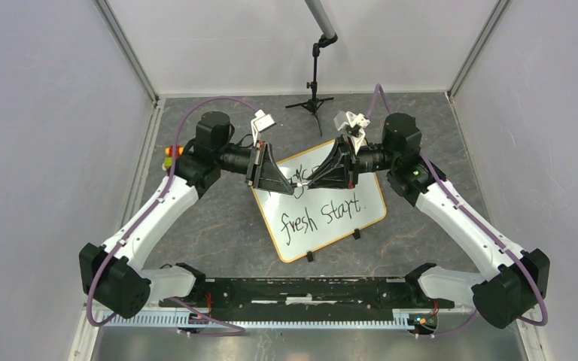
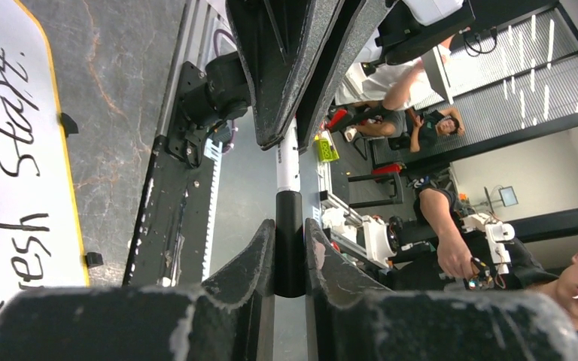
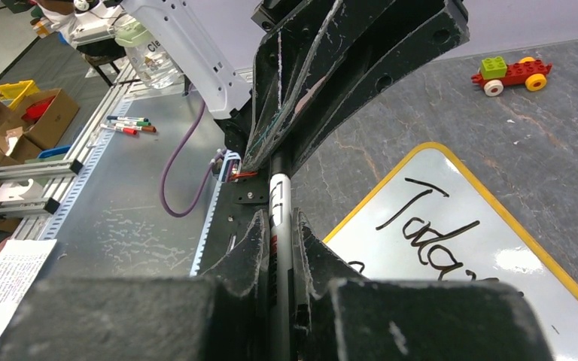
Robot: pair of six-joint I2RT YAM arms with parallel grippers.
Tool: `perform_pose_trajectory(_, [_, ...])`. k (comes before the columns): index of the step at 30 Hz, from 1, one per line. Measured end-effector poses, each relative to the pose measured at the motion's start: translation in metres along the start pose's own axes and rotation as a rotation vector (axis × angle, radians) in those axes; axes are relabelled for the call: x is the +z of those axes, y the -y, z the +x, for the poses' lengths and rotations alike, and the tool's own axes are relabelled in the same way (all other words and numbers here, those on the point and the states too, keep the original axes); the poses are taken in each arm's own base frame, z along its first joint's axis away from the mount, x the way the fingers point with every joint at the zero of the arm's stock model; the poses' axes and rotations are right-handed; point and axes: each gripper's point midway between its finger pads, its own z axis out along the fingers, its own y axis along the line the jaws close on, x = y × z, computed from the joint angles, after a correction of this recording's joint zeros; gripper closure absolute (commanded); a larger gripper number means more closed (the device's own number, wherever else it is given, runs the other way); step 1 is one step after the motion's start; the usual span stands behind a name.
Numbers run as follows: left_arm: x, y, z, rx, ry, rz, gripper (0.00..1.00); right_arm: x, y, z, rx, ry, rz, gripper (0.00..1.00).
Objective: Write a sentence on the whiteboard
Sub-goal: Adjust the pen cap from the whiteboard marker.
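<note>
The whiteboard [image 1: 363, 188] lies tilted on the grey table, with the sentence [image 1: 322, 214] in black script; "fresh Start." is readable. The upper line is mostly hidden under the grippers. Both grippers meet tip to tip high above the board. My left gripper [image 2: 289, 226] is shut on the marker's black cap [image 2: 288, 244]. My right gripper [image 3: 279, 218] is shut on the marker's grey-white body [image 3: 279, 197]. In the right wrist view the board [image 3: 512, 271] shows "Toda" [image 3: 433, 222].
A small black tripod stand [image 1: 314, 86] stands at the back of the table. A red and yellow toy car [image 3: 512, 73] sits left of the board by the left arm. The black base rail [image 1: 308, 292] runs along the near edge.
</note>
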Motion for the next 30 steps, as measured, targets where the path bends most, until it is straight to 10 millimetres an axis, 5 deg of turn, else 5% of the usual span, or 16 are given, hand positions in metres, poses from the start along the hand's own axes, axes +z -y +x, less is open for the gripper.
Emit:
perform_pose_trajectory(12, [0.003,0.006,0.002,-0.057,-0.047,0.028,0.97,0.004,-0.007,0.0,0.008,-0.004,-0.014,1.0])
perform_pose_trajectory(19, [0.0,0.001,-0.001,-0.031,-0.033,-0.004,0.5,0.009,-0.005,0.0,-0.01,-0.021,0.007,1.0])
perform_pose_trajectory(26, [-0.034,-0.008,-0.045,0.303,-0.005,-0.293,0.39,0.004,0.012,0.016,0.036,-0.055,0.063,1.0])
perform_pose_trajectory(30, [-0.05,-0.01,-0.039,0.441,-0.09,-0.414,0.37,-0.002,0.018,0.024,0.053,-0.075,0.089,1.0])
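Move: The marker's cap is already between my left fingers, about 1 cm right of that hand's point and level with it. The marker's body runs on to the right, its middle about 6 cm from my left hand and in my right fingers' grip. From my right hand the cap is about 6 cm left, at the same height. The whiteboard's middle lies some 9 cm right of my left hand, 5 cm ahead and 28 cm below. With the marker still pinched between both hands, I bear inward along it while both hands creep back barely 1 cm. Then my left fingers open wide and come free of the cap, going about 5 cm forward and 4 cm left, slightly up, as that wrist rolls some 30 degrees and its fingers tip down. My right hand keeps its grip, sinking nearly 3 cm and easing forward. ##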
